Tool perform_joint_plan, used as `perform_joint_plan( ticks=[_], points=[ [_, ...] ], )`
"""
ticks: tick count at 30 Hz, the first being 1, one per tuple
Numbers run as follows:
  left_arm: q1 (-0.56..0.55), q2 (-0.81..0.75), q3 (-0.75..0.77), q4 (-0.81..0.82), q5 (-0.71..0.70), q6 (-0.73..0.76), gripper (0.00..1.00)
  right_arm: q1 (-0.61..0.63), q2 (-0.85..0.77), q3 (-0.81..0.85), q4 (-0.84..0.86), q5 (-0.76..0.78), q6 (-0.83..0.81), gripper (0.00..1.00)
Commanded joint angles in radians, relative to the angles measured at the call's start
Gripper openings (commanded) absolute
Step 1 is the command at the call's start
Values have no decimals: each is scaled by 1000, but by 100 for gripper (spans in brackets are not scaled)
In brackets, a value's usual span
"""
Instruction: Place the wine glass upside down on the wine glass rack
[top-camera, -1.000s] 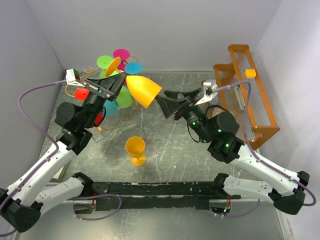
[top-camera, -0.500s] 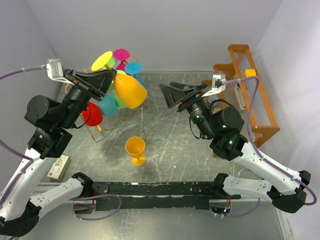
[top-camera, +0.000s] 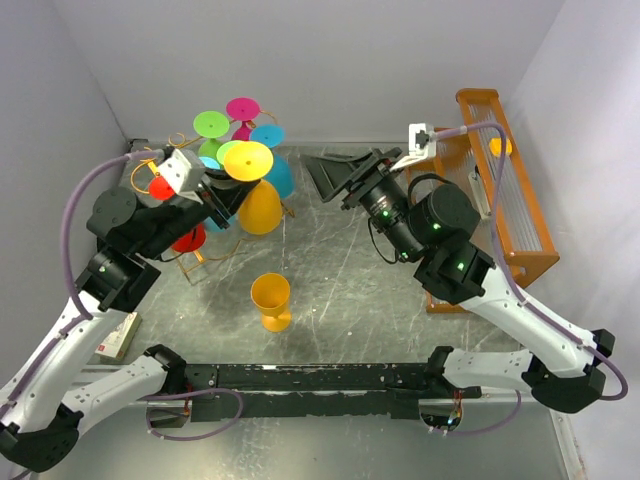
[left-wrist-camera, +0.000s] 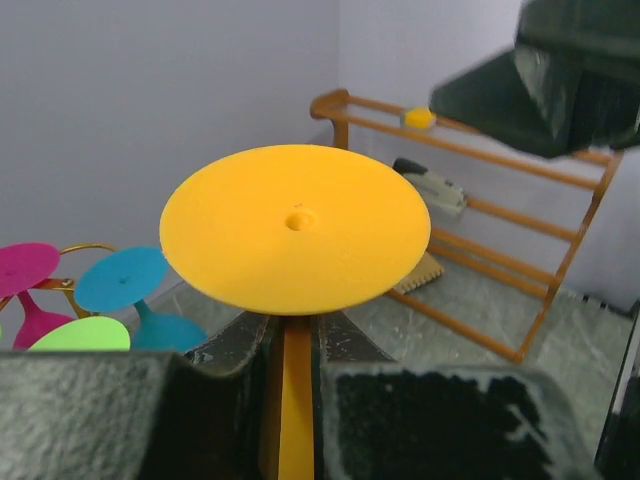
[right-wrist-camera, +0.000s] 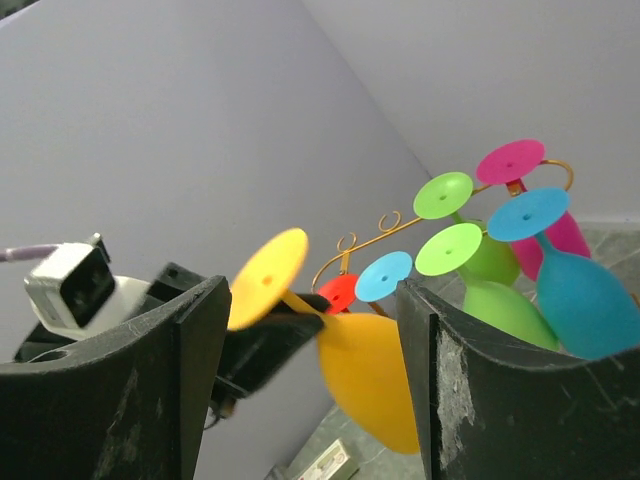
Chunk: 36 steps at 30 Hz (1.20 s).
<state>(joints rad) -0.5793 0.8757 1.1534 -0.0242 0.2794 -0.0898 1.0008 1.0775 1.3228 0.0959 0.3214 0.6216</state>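
My left gripper (top-camera: 226, 190) is shut on the stem of a yellow-orange wine glass (top-camera: 259, 206), which hangs upside down with its round foot (left-wrist-camera: 295, 228) on top. The stem sits pinched between the left fingers (left-wrist-camera: 240, 400). The glass is right beside the wine glass rack (top-camera: 192, 258), a thin gold wire stand (right-wrist-camera: 400, 235) that carries several coloured glasses upside down. My right gripper (top-camera: 338, 177) stands open and empty to the right of the glass. From the right wrist, the held glass (right-wrist-camera: 375, 380) shows beyond that gripper (right-wrist-camera: 310, 370), apart from it.
A second orange glass (top-camera: 271, 300) stands upright on the table, in the middle and near me. A bulky wooden slatted rack (top-camera: 500, 190) fills the right side, with a small yellow item on it. A small box (top-camera: 118, 335) lies at the near left.
My left arm has swung the glass from lying sideways to upside down, close to the wire rack. My right gripper has opened wider and pulled back up and away.
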Motion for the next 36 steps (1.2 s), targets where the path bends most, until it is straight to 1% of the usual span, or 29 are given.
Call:
perform_joint_plan(
  ticks=[1,4,8,13,15,16,18,21,25,29,32,33,34,35,36],
  points=[
    [-3,-7,-33,51,147,168,7,4,53,113,-153,-29,40,67],
    [-3,-12,-65,88,170,192,7,2,86,131,-209,-21,39,68],
    [-3,-16,-92,111,194,222,7,1,119,133,-254,-55,58,68],
    [-3,-27,-114,131,201,249,7,-5,148,128,-271,-134,91,67],
    [-3,-31,-124,144,202,251,7,-10,158,122,-275,-174,122,65],
    [-3,-32,-127,150,206,252,7,-13,159,118,-280,-184,143,63],
    [-3,-34,-136,164,212,251,7,-16,143,78,-268,-168,212,54],
    [-4,-40,-158,195,220,242,7,-24,99,-18,-174,-161,332,42],
    [-3,-44,-169,213,235,233,7,-35,97,-52,-149,-180,453,34],
    [-3,-38,-164,206,247,230,7,-51,105,-79,-106,-242,548,25],
    [-4,-40,-167,198,248,227,7,-69,104,-116,-55,-290,627,16],
    [-4,-41,-171,198,244,221,7,-80,104,-128,-38,-313,651,11],
    [-3,-43,-176,198,239,213,7,-88,103,-137,-28,-327,677,3],
    [-3,-43,-179,196,233,202,9,-99,103,-147,-27,-341,702,0],
    [-3,-43,-181,195,228,191,15,-113,101,-158,-24,-358,725,0]
  ],
)
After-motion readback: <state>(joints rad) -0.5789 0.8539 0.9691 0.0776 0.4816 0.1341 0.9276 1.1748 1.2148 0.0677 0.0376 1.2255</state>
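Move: My left hand already grips the orange wine glass upside down by its stem, the foot about 4 cm above my left fingers, 1 cm ahead and 1 to the right. From my open right hand that foot lies some 11 cm left, 2 ahead and 2 lower. The blue glass on the rack hangs about 13 cm beyond the foot and 16 lower, the light green glass 10 beyond and 6 left of the foot, just as low. I sweep my right hand about 6 cm left and, after a tiny rise, 7–8 cm down to the foot of the orange glass, tipping the fingers down and turning them counter-clockwise, some 35 degrees in all, and shut them from wide open so they pinch the foot's right edge. Meanwhile my left hand keeps the stem, lowering the glass about 6 cm and bringing it a little right, tilting some 15 degrees. ##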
